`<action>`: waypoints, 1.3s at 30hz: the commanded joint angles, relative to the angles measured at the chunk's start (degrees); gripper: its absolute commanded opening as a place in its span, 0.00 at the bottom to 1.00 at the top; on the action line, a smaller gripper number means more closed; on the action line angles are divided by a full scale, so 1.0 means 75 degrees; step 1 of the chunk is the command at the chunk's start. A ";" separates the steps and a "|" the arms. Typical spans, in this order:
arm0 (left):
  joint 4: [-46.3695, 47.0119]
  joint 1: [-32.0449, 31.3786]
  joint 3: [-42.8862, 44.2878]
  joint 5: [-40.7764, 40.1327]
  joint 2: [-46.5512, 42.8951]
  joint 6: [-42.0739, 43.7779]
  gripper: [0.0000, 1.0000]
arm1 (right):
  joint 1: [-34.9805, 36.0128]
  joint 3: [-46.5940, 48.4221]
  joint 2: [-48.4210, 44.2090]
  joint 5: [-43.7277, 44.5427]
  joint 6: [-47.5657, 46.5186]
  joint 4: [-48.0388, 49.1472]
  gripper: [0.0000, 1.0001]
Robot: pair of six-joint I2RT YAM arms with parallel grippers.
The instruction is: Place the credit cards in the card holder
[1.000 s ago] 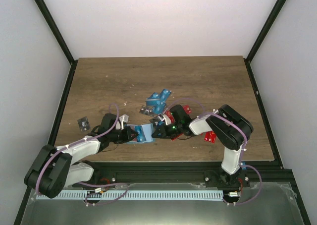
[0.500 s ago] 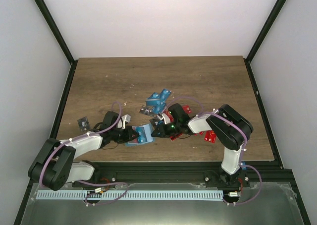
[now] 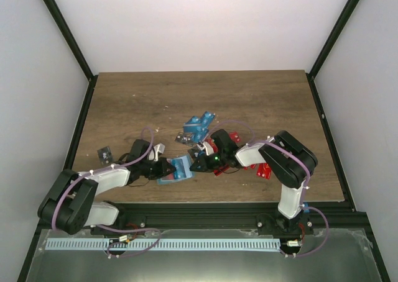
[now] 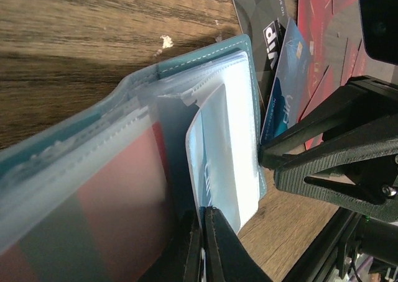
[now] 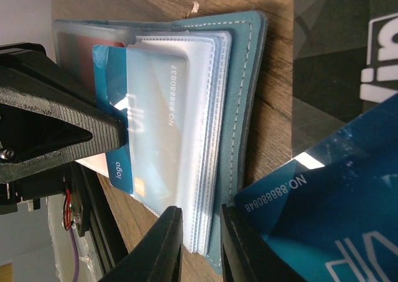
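The teal card holder [image 3: 180,169] lies open near the front edge, its clear sleeves [image 5: 186,108] fanned up. My left gripper [image 4: 206,211] is shut on a bright blue card [image 5: 118,167] that sits partly inside one sleeve. From the other side, my right gripper [image 5: 202,210] is shut on the holder's far edge, with the sleeve stack and teal cover [image 5: 249,95] between its jaws. In the top view the two grippers [image 3: 166,168] [image 3: 194,164] face each other across the holder. Loose credit cards lie nearby: a blue one [image 5: 336,195], a black one [image 4: 261,15], red ones [image 3: 233,139].
A heap of blue cards [image 3: 200,125] lies behind the holder. Several red cards lie under the right arm and a lone black card [image 3: 106,153] at the left. The table's front edge [image 3: 205,198] runs just in front of both grippers.
The left arm's elbow has swung forward and the right wrist has drawn back slightly. The holder's sleeves stand a little more raised. Both grips are unchanged.
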 commanded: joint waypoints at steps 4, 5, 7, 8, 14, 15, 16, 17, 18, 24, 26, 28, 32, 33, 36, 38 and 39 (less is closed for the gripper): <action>0.0363 -0.0209 -0.0128 0.0034 0.0581 -0.0171 0.04 | -0.0039 0.0051 0.0424 0.0622 -0.0036 -0.0008 0.19; 0.0400 -0.0232 -0.0109 0.0037 0.0662 -0.0192 0.04 | -0.0033 0.0053 0.0446 0.0612 -0.0027 0.0009 0.19; 0.0513 -0.0294 -0.0081 0.0035 0.0795 -0.0228 0.04 | -0.0040 0.0054 0.0470 0.0597 -0.0024 0.0032 0.19; 0.0567 -0.0316 -0.0078 0.0015 0.0844 -0.0231 0.04 | -0.0033 0.0064 0.0464 0.0586 -0.0024 0.0029 0.19; 0.0811 -0.0437 -0.0088 -0.0058 0.0945 -0.0503 0.04 | -0.0035 0.0073 0.0445 0.0577 -0.0032 0.0001 0.19; 0.0847 -0.0454 -0.0089 -0.0063 0.0954 -0.0541 0.04 | -0.0037 0.0070 0.0437 0.0571 -0.0035 -0.0010 0.19; 0.0887 -0.0471 -0.0090 -0.0069 0.0958 -0.0579 0.04 | -0.0040 0.0068 0.0423 0.0572 -0.0030 -0.0022 0.19; 0.0915 -0.0492 -0.0084 -0.0069 0.0957 -0.0609 0.04 | -0.0040 0.0064 0.0399 0.0572 -0.0025 -0.0030 0.19; 0.0904 -0.0490 -0.0070 -0.0060 0.0950 -0.0632 0.04 | -0.0039 0.0047 0.0377 0.0583 -0.0024 -0.0050 0.19; -0.0415 -0.0605 0.0197 -0.0721 0.0198 -0.0385 0.06 | -0.0040 -0.0041 0.0060 0.0665 -0.0036 -0.0193 0.19; -0.0860 -0.0616 0.0269 -0.0818 -0.0140 -0.0306 0.11 | -0.0037 -0.0056 -0.0055 0.0683 -0.0036 -0.0251 0.19; -0.1255 -0.0616 0.0355 -0.0866 -0.0370 -0.0106 0.17 | -0.0034 -0.0056 -0.0147 0.0700 -0.0069 -0.0290 0.20; -0.1733 -0.0618 0.0451 -0.0959 -0.0654 0.0060 0.30 | -0.0040 0.0036 -0.0222 0.0719 -0.0093 -0.0396 0.20; -0.1857 -0.0629 0.0507 -0.0965 -0.0679 0.0089 0.34 | -0.0040 0.0048 -0.0253 0.0722 -0.0094 -0.0398 0.20; -0.2283 -0.0631 0.0698 -0.1057 -0.0829 0.0212 0.43 | -0.0040 0.0047 -0.0387 0.0719 -0.0094 -0.0414 0.21; -0.2488 -0.0642 0.0804 -0.1211 -0.0990 0.0251 0.46 | -0.0040 0.0043 -0.0504 0.0646 -0.0114 -0.0437 0.22; -0.2524 -0.0644 0.0819 -0.1276 -0.1084 0.0258 0.45 | -0.0043 0.0049 -0.0565 0.0599 -0.0126 -0.0448 0.22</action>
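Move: Keeping the projecting edge of the blue card pinched, the left hand has the holder's right-hand pocket about 3 cm to its right, 1 cm ahead and just below. The pocket with the red cards lies roughly 2 cm left and 3 cm back. The loose blue card is some 9 cm right and 3 cm ahead, the black card 8 cm right and 5 cm ahead. From the right hand, the pocket is about 3 cm left, level with it. Pushing the blue card deeper into the right-hand pocket, the left hand goes nearly 2 cm to its right and slightly down. Its fingers then open to nearly half and let go of the card, while the hand draws back about 2 cm to the left and a little towards the base, rising about 1 cm as the wrist rolls some 10 degrees. The right hand stays low by the holder's right edge. ##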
